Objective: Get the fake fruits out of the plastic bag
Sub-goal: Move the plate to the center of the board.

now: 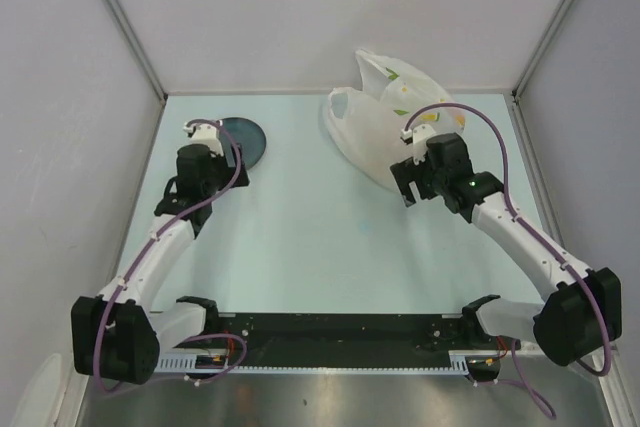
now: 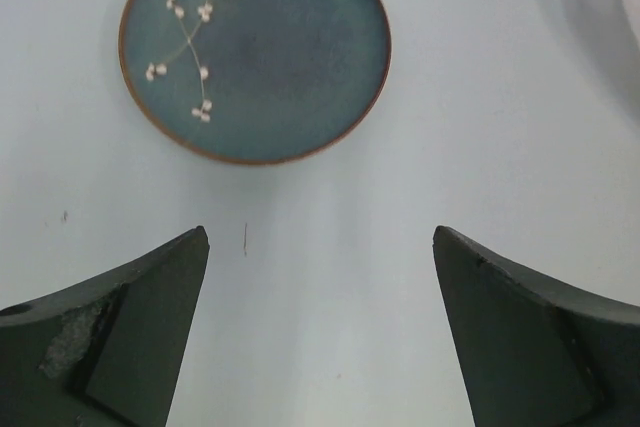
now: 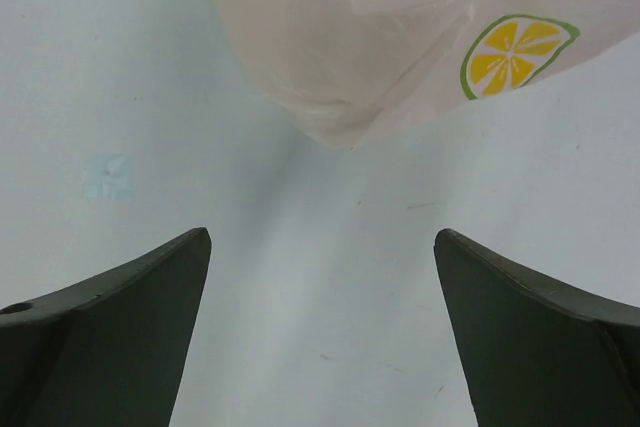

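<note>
The plastic bag lies crumpled at the back right of the table, white and translucent, with its loop handles toward the wall. In the right wrist view its lower end carries a lemon-slice print. The fake fruits are hidden; none shows through the bag. My right gripper hangs open just short of the bag's near edge, with only bare table between its fingers. My left gripper is open above the table, just short of the plate, and holds nothing.
A dark blue-grey round plate with a white blossom sprig sits at the back left, bare. Grey walls close in the pale table on three sides. The arm bases and a black rail line the near edge.
</note>
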### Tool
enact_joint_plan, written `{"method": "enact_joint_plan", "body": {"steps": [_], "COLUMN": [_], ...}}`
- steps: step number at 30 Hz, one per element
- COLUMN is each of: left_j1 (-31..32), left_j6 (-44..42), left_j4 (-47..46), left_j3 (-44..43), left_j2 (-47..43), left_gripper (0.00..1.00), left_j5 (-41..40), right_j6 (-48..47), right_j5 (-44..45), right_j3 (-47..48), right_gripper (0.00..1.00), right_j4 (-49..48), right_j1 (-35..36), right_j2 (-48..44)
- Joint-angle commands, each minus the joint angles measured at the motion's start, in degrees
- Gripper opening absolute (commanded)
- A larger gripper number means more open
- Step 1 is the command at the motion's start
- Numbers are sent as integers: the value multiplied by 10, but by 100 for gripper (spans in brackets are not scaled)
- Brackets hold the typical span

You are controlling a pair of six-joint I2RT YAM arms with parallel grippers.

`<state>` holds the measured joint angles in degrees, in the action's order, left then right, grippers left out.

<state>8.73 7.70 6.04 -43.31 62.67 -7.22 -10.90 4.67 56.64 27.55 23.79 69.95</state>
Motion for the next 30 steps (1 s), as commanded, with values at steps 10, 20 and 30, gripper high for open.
{"method": "enact_joint_plan", "body": {"steps": [10,20,30], "left_j1": [-177,-233,-321], "left_j6": [170,229,342], "left_j4": [170,106,35], "left_j3": [-59,-99,-158], "left_j2": [63,224,401], "left_gripper": [100,82,65], "left_j5": [142,227,303], "right_j6": [3,96,94], "right_j5": [-114,-170,-167], "right_j3": [73,159,163], "right_gripper": [100,97,97], "right_j4": [15,-13,-22], "right_j1": [56,59,58], "right_j2": [13,117,134]}}
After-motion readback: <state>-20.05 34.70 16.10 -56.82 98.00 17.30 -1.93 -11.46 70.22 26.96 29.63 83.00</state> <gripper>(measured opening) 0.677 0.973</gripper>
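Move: Ahead of the left hand by about 14 cm, some 5 cm to its left and 17 cm below, the plate lies flat on the board. The plastic bag stands far to the right, about 44 cm right of the plate and 2 cm farther out. From the right hand the plate is roughly 18 cm ahead, 47 cm to the left and 16 cm lower; the bag is about 16 cm ahead of that hand and 3 cm left. Sinking about 14 cm, the left hand swings some 10 cm left to come down low beside the plate's near left rim, first drawing back slightly, then easing forward. Its fingers tip down and turn counter-clockwise, its left side rolling down some 40 degrees, while the gap narrows by about a third. The right hand, still open, sweeps 11 cm left in front of the bag, rising a little. ##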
